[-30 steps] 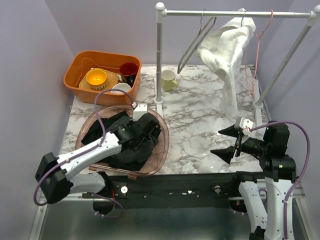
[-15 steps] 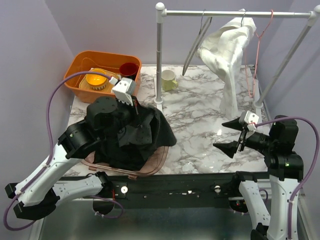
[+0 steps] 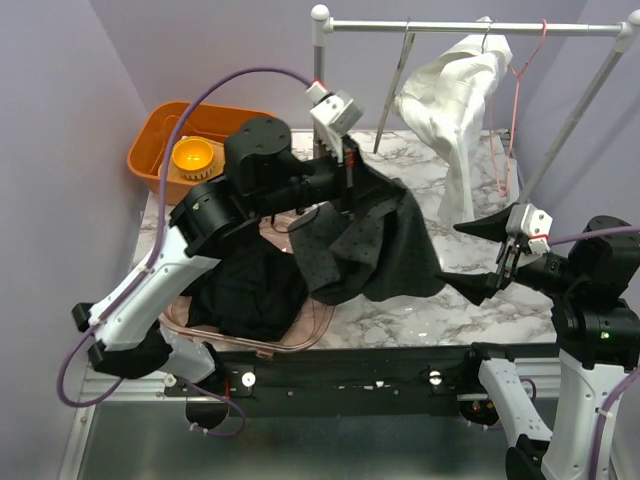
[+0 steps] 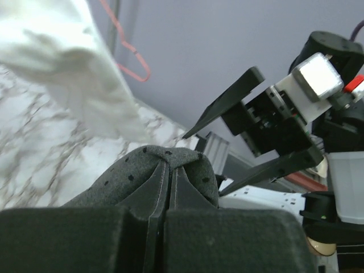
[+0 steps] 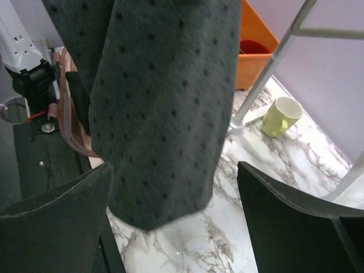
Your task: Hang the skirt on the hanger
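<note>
The skirt point(image 3: 385, 250) is dark grey with small black dots. It hangs above the middle of the table from my left gripper point(image 3: 349, 172), which is shut on its top edge. In the left wrist view the fabric point(image 4: 125, 179) folds over the closed fingertips of the gripper point(image 4: 168, 170). My right gripper point(image 3: 484, 257) stands open just right of the skirt's lower edge. In the right wrist view the skirt point(image 5: 165, 96) hangs in front of the open right gripper point(image 5: 175, 168) without touching its fingers. A bare dark hanger point(image 3: 392, 85) and a pink hanger point(image 3: 512, 100) hang on the rail.
A white garment point(image 3: 452, 110) hangs on the rail point(image 3: 470, 28), whose post point(image 3: 319, 110) stands behind my left arm. A brown basket point(image 3: 315, 325) at the front left holds dark clothes point(image 3: 245, 295). An orange tub point(image 3: 150, 150) with bowls sits at the back left. A green mug point(image 5: 282, 115) stands by the post.
My left arm has lifted the skirt out of the basket and carried it up and to the right, towards the rail. The right gripper has risen, still open.
</note>
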Controlling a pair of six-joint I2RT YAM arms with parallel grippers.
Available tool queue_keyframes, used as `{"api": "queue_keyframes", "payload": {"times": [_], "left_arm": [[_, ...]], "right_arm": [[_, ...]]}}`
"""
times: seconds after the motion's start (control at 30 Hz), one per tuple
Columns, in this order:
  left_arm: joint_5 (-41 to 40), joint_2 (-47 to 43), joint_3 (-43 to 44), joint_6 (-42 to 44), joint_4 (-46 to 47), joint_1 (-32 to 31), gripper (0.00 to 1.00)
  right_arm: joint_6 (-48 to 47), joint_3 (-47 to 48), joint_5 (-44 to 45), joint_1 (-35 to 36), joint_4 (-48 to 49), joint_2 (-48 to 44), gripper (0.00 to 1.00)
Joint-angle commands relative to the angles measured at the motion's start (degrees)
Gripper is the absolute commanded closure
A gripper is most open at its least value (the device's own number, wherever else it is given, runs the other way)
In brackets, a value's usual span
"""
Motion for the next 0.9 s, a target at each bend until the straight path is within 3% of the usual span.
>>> {"api": "queue_keyframes", "payload": {"times": [0.0, 0.23, 0.43, 0.7, 0.87], "left_arm": [[6.0, 7.9, 11.5, -0.9, 4.1, -3.7, 1.00], [8.4, 16.4, 16.7, -3.2, 6.3, -5.2, 1.00], [9.6, 16.7, 4.5, -5.2, 13.5, -5.2, 1.00], [9.8, 17.6, -18.7, -9.0, 26.8, -4.6, 1.00], [11.1, 22.8, -26.2, -13.3, 34.9, -3.0, 1.00]], "right_arm": [[3.1, 3.9, 5.4, -0.3, -0.3, -0.5, 0.05], [3.3, 3.8, 21.3, -0.3, -2.9, -2.3, 0.05], [2.9, -0.8, 33.1, -0.3, -3.4, -4.6, 0.04], [-0.3, -7.4, 34.5, -0.3, -4.8, -5.9, 0.04], [-9.6, -11.3, 26.8, -0.3, -9.1, -5.5, 0.04]]}}
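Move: Below and to the right of the left hand, which still holds the dotted skirt, is the bare table spot it heads for: about 18 cm right, level fore and aft, some 42 cm down. The tray lies roughly 24 cm left, 2 cm ahead and 42 cm down; the hung white skirt is about 25 cm ahead, 23 cm right and 12 cm down. From the open right hand, the dotted skirt's middle is about 22 cm left, 2 cm back, at equal height. Lowering the pinched dotted skirt over the bare table, the left hand first sweeps right, rising slightly, then sinks steeply, ending some 22 cm lower and 13 cm farther right, fingers shut and tipping down about 20 degrees. The right hand stays wide open, rises a little, then gives way rightward and down, slightly forward, turning about 30 degrees clockwise. ##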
